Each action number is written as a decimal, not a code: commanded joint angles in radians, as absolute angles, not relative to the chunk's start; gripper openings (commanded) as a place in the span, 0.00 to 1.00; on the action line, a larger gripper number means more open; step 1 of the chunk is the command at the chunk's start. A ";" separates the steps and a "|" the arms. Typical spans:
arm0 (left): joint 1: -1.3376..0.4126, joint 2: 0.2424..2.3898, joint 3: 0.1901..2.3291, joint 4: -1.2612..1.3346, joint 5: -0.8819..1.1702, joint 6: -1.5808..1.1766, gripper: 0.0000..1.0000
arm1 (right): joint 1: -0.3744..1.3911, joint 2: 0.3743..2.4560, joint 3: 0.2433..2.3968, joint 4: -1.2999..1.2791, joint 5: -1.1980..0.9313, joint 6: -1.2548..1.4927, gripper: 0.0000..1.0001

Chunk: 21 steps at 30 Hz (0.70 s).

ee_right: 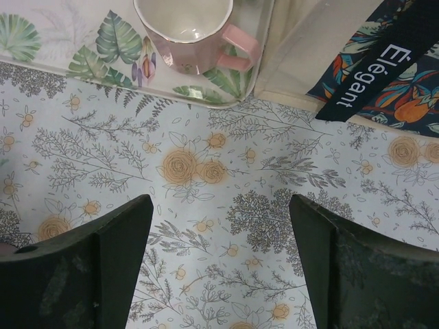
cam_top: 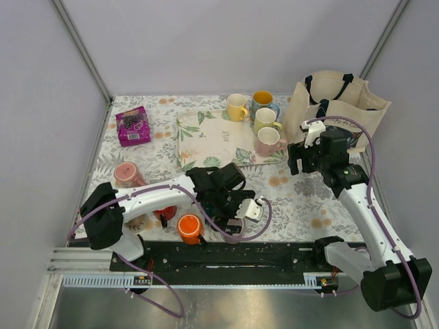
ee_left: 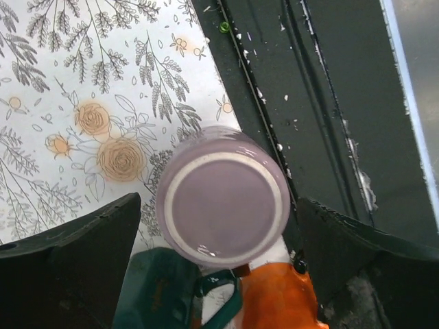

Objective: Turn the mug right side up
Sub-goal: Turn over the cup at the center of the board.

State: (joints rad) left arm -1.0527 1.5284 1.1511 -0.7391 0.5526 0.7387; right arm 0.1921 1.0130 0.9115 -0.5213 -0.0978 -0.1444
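The mug (cam_top: 128,175) is salmon-pink and sits at the left of the table, apparently with its base up; neither gripper is near it. My left gripper (cam_top: 236,211) hangs open near the front edge, directly over an upside-down mauve-grey mug (ee_left: 223,195). Its fingers (ee_left: 103,240) stand to either side of that mug without touching it, and the gripper (ee_left: 216,205) holds nothing. My right gripper (cam_top: 299,163) is open and empty over bare tablecloth, just in front of the tray's right corner. In its wrist view the right gripper (ee_right: 219,212) frames floral cloth, the tray's corner with a pink mug, and part of the tote bag.
A leaf-print tray (cam_top: 206,137) carries a pale pink mug (cam_top: 269,142) and, behind it, cream, yellow and blue mugs. A canvas tote bag (cam_top: 336,103) stands back right and a purple packet (cam_top: 133,126) back left. Orange (cam_top: 190,227), red (cam_top: 164,214) and dark green (ee_left: 164,291) mugs crowd the left gripper.
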 commanded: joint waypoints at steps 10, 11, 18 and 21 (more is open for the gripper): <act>-1.058 1.716 1.232 -0.577 0.431 0.760 0.95 | 0.156 0.946 0.894 -0.514 -0.127 -0.121 0.90; -1.058 1.721 1.233 -0.536 0.396 0.708 0.94 | 0.155 0.948 0.896 -0.514 -0.129 -0.121 0.90; -0.999 1.828 1.396 -0.391 0.143 0.222 0.94 | 0.144 0.979 0.911 -0.500 -0.123 -0.100 0.90; -0.933 1.931 1.556 -0.512 0.066 -0.037 0.96 | 0.143 1.002 0.910 -0.496 -0.132 -0.074 0.90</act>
State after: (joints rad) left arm -1.0145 1.8465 1.3678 -0.5167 0.2481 0.3412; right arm 0.1513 0.9771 0.8948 -0.5278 -0.1032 -0.1154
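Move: The mauve mug, upside down, is just under the left hand's open fingers: about 5 cm below, 2 cm to the right and 1 cm ahead. The teal mug stands some 10 cm ahead and 6 cm left of that hand, the orange mug about 12 cm left and 1 cm ahead, both at much the mauve mug's height. From the right hand, the mauve mug is roughly 22 cm back, 18 cm left and 13 cm below. The left fingers take the mauve mug between their pads, barely closing: the hand first sinks about 4 cm around the mug, easing a little right. Then, staying low, it speeds up forward and to the right with the mug, out past the right side of the teal mug, ending about 10 cm ahead and 6 cm right of its start and turning roughly 30 degrees counter-clockwise on the way. ##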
